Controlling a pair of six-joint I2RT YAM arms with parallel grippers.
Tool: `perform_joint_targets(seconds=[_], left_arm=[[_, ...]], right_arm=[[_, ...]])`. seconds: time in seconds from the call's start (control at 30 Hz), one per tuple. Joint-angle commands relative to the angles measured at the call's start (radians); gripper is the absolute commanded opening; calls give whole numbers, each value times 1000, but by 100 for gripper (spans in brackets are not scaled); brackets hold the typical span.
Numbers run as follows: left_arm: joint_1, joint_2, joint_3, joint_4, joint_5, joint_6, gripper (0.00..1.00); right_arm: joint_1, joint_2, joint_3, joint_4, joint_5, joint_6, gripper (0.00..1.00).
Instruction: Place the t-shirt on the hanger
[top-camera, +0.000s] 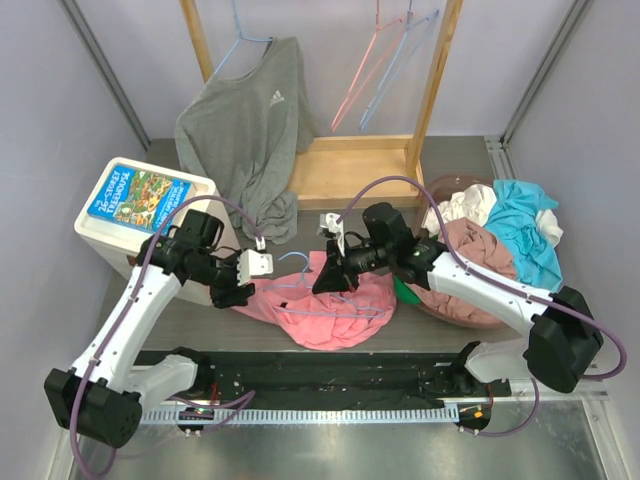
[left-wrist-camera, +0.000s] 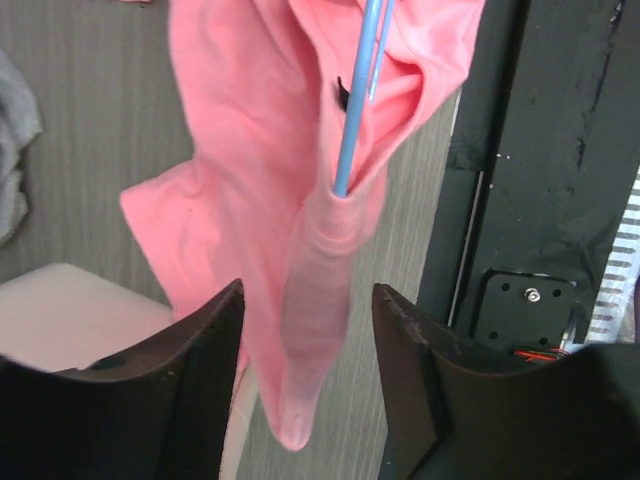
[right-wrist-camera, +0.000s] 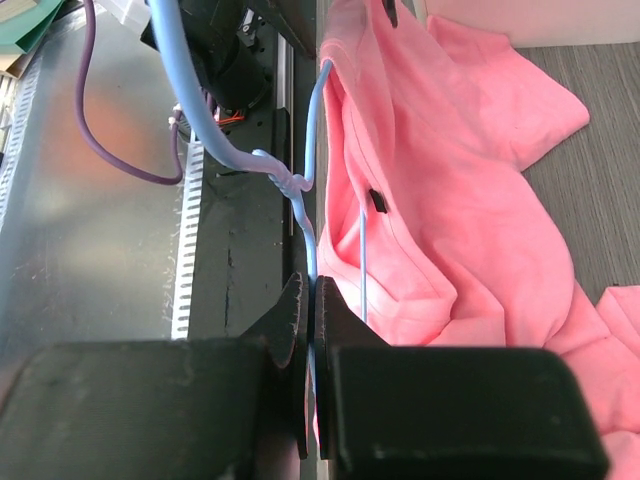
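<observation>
The salmon-pink t-shirt (top-camera: 318, 318) lies bunched on the table between the arms. The thin light-blue hanger (top-camera: 345, 310) is partly inside it, its wire running into the fabric. My right gripper (top-camera: 335, 276) is shut on the hanger's wire (right-wrist-camera: 305, 180) near its twisted neck, with the t-shirt (right-wrist-camera: 450, 180) draped just beside its fingers. My left gripper (top-camera: 236, 294) is open at the shirt's left edge. In the left wrist view a hanging fold of the t-shirt (left-wrist-camera: 290, 300) dangles between the spread fingers (left-wrist-camera: 195, 390), and the hanger wire (left-wrist-camera: 355, 110) enters the fabric above.
A grey long-sleeved top (top-camera: 245, 120) hangs on the wooden rack (top-camera: 350, 165) at the back, beside spare pink and blue hangers (top-camera: 362, 70). A white box (top-camera: 135, 205) stands at the left. A basket of clothes (top-camera: 490, 250) sits at the right. A black strip (top-camera: 330, 375) runs along the front.
</observation>
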Motion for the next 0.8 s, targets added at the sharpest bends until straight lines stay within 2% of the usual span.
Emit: perform_joint_targets(seconds=[0.0,0.13,0.3,0.6,0.77], left_arm=[[4,14,-23,19,93,60,46],[1,32,-4,72,194,-41,28],[-45,14,-4,195,229,-179,17],[-134,-9,13,355,249,-388,15],[-172,-3,6,389,233,-434,11]], right_arm=[[3,-46,5,62,-22,-20,1],[3,-31,11,97,-26,3,1],[4,3,23,180,-37,72,1],[7,58,58,303,-60,197,1],[7,66,66,358,-61,220,1]])
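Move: The t-shirt's gathered edge, bunched around the hanger's left arm, lies between the open left fingers, about 1 cm to the right and 2 cm below. From that hand the hanger's hook is some 13 cm right, 8 cm ahead and slightly higher; the white box is about 17 cm left and 14 cm ahead. For the right hand, already gripping the hanger, the bunched cloth is roughly 18 cm left, 1 cm back and 3 cm lower. The bunched t-shirt edge gets pinched as the left fingers close on it, dipping barely 1 cm, and is then drawn right and somewhat upward, about 7 cm, along the hanger's arm towards the hanger's neck, the fingers swinging some 15 degrees from downward towards the right. The right hand keeps its shut grip on the hanger and comes about 2 cm left and a little up to meet it. ##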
